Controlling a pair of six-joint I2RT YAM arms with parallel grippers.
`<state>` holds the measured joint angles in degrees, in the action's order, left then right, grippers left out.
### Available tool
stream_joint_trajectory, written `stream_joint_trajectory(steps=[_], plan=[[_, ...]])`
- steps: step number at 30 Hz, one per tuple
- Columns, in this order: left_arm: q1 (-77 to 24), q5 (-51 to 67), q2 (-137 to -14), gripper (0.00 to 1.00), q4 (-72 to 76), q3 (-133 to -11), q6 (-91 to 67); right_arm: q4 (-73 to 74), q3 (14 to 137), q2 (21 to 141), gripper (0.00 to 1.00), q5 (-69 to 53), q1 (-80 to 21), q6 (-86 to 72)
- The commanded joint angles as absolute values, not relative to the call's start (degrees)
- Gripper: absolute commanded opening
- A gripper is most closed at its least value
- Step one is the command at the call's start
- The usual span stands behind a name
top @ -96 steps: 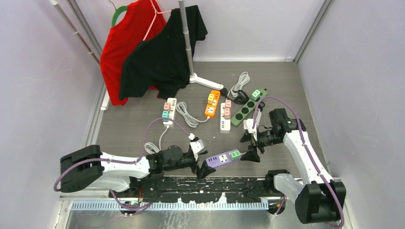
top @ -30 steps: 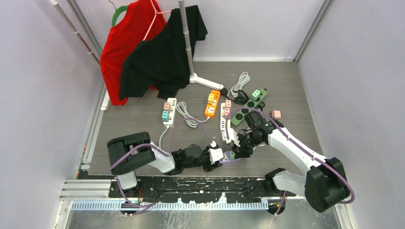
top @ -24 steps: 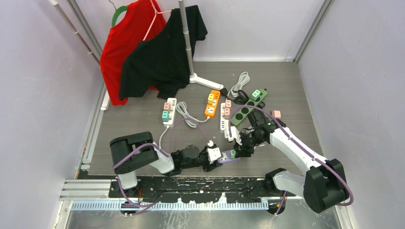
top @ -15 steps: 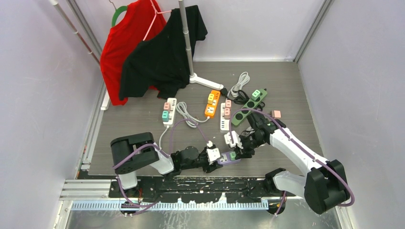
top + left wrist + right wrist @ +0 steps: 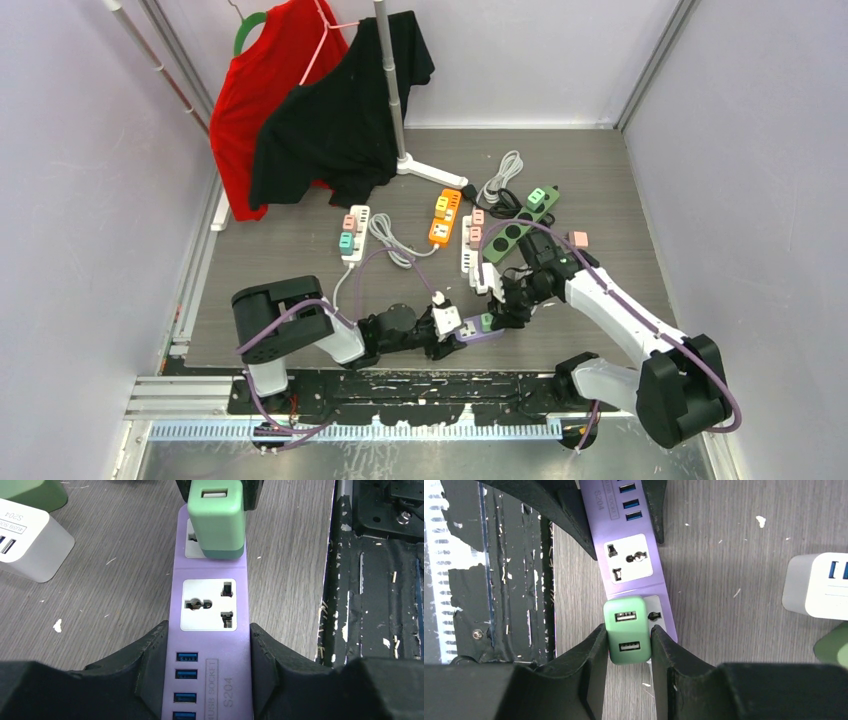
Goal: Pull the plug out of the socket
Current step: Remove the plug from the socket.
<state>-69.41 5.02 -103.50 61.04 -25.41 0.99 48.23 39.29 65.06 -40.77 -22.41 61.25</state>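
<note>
A purple power strip, the socket (image 5: 472, 335), lies near the table's front edge. My left gripper (image 5: 447, 338) is shut on its USB end, one black finger (image 5: 155, 655) on each side of the strip (image 5: 210, 645). A green plug (image 5: 217, 520) with two USB ports stands over the strip's end outlet; its pins are hidden. My right gripper (image 5: 626, 637) is shut on that green plug (image 5: 625, 630), fingers pressed to both its sides. The middle outlet (image 5: 628, 558) is bare. In the top view the right gripper (image 5: 497, 318) meets the left one over the strip.
The USB end of a white power strip lies on the wood beside the strip. Further back lie white (image 5: 352, 232), orange (image 5: 444, 217) and dark green (image 5: 520, 225) power strips with cables, and a pink plug (image 5: 578, 239). A rack with shirts (image 5: 330, 100) stands behind. The black base plate (image 5: 380, 580) borders the strip.
Since three seconds ago both grippers have come down and shut and the right gripper has come onto the green plug. Over the last second almost nothing moves.
</note>
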Motion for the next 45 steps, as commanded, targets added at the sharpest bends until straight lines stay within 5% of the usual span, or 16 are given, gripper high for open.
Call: stream_joint_trajectory(steps=[1,12,21,34,45], plan=[[-69.3,3.8,-104.8,0.00,57.4,-25.2,-0.4,47.3,40.6,62.1,0.05,-42.7,-19.1,62.4],[-69.2,3.4,-105.3,0.00,57.8,-25.3,-2.0,55.1,39.8,63.4,0.06,-50.9,-21.8,74.2],[-69.3,4.0,-106.4,0.00,57.3,-26.5,-3.1,41.8,40.2,63.8,0.05,-47.5,-23.5,56.3],[-69.3,3.3,-105.7,0.00,57.6,-24.9,-3.8,61.4,45.4,60.5,0.04,-58.9,-12.4,70.7],[-69.2,3.7,-104.4,0.01,56.1,-26.0,-5.8,57.0,47.9,59.7,0.02,-62.2,-8.3,58.0]])
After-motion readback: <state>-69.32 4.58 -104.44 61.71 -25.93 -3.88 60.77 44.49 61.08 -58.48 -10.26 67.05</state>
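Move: The right fingers already grip the green plug, still in the far outlet of the purple socket strip; that strip's middle lies some 5 cm to the hand's left, 2 cm back and 4 cm below. The white strip's middle is about 14 cm ahead and 4 cm left, the green strip's some 18 cm ahead and 6 cm right, both 5 cm lower. From the left hand, holding the purple strip, the green plug is about 8 cm right, 2 cm ahead, 3 cm higher. Rocking first, the right hand keeps its pinch on the green plug and works it about 1 cm back and then left, twisting some 8 degrees counter-clockwise and back again. Then it draws straight up about 5 cm, away from the purple strip, its fingers tilting up towards the left. The left hand stays put, still clamping the strip between its fingers. ##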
